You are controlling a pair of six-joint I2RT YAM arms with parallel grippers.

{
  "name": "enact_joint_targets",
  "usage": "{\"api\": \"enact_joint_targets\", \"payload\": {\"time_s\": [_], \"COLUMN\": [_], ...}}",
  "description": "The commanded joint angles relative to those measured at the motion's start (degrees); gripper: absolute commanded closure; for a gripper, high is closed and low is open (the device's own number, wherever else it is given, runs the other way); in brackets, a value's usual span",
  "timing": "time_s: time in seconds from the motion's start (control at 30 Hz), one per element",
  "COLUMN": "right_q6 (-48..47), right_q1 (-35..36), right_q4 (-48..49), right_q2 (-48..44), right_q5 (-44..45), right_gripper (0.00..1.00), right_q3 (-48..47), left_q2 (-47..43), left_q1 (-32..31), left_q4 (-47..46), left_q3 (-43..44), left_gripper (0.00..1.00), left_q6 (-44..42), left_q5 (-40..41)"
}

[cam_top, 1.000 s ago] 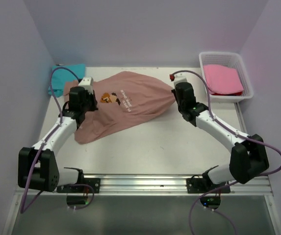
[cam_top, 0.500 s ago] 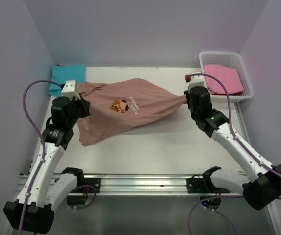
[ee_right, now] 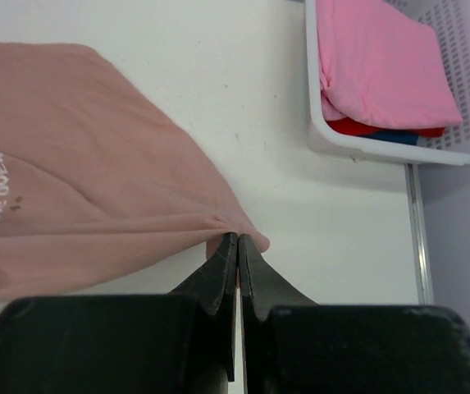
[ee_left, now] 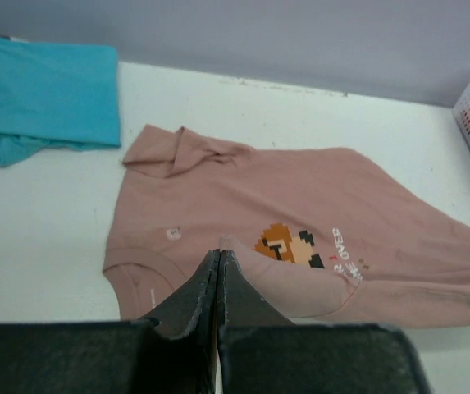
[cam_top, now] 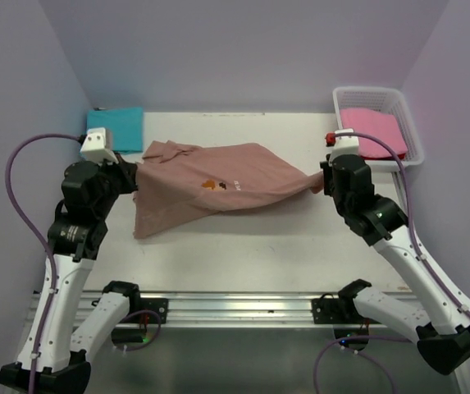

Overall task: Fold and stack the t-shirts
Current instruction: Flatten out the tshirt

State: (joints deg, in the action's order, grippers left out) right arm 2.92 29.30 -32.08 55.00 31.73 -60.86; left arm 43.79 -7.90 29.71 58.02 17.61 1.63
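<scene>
The salmon-brown t-shirt (cam_top: 218,185) hangs stretched between both arms above the table, its pixel-character print (ee_left: 292,246) and white text facing up. My left gripper (cam_top: 133,176) is shut on the shirt's left edge (ee_left: 220,243). At the right, my right gripper (cam_top: 320,182) is shut on a bunched corner (ee_right: 239,236) of the same shirt. A folded teal t-shirt (cam_top: 116,129) lies flat at the back left corner. The pink t-shirt (cam_top: 372,131) lies folded in the white basket (cam_top: 413,135).
The basket sits at the back right corner, with red and blue cloth (ee_right: 382,131) under the pink shirt. Lilac walls close the table on three sides. A metal rail (cam_top: 235,305) runs along the near edge by the arm bases.
Both arms have lifted and pulled apart, the left one leftward, the right one rightward. The salmon-brown shirt has been drawn out wider and raised, uncovering the teal shirt.
</scene>
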Motion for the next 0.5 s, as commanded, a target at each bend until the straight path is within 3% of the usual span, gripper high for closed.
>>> {"api": "enact_joint_targets", "payload": {"time_s": [0.0, 0.2, 0.47], "right_q6": [-0.71, -9.67, -15.92], "right_q1": [0.14, 0.14, 0.14], "right_q4": [7.97, 30.82, 34.98], "right_q2": [-4.81, -15.25, -21.69], "right_q5": [-3.07, -12.82, -14.58], "right_gripper": [1.0, 1.0, 1.0], "right_q3": [-2.69, 4.25, 3.91], "left_q2": [-0.46, -1.86, -9.25], "left_q1": [-0.1, -0.1, -0.1], "left_q4": [-3.87, -9.67, -8.19], "left_q3": [8.85, 17.39, 23.09], "left_gripper": [1.0, 1.0, 1.0], "left_q6": [-2.31, -6.44, -9.87], "left_q5": [2.85, -1.09, -5.32]}}
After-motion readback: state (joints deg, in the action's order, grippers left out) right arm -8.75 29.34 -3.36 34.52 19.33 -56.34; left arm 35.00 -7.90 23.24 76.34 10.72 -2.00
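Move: Below and ahead of both shut grippers, the t-shirt lies largely on the table with its near edge held up between them. Its middle is about 10 cm ahead, 20 cm right of and 26 cm below the left hand, and 10 cm ahead, 29 cm left of and 23 cm below the right. The teal cloth lies some 29 cm ahead and 15 cm left of the left hand; the white basket is 29 cm ahead and 22 cm right of the right. Raising the two held corners together, both arms swing the t-shirt up off the table, the left by some 20 cm and the right a little less, then also draw back towards the bases, 5 to 8 cm by the end. Both wrists tip their fingertips upward 35 to 40 degrees, the right also turning slightly counter-clockwise; the grippers stay shut on the cloth. ##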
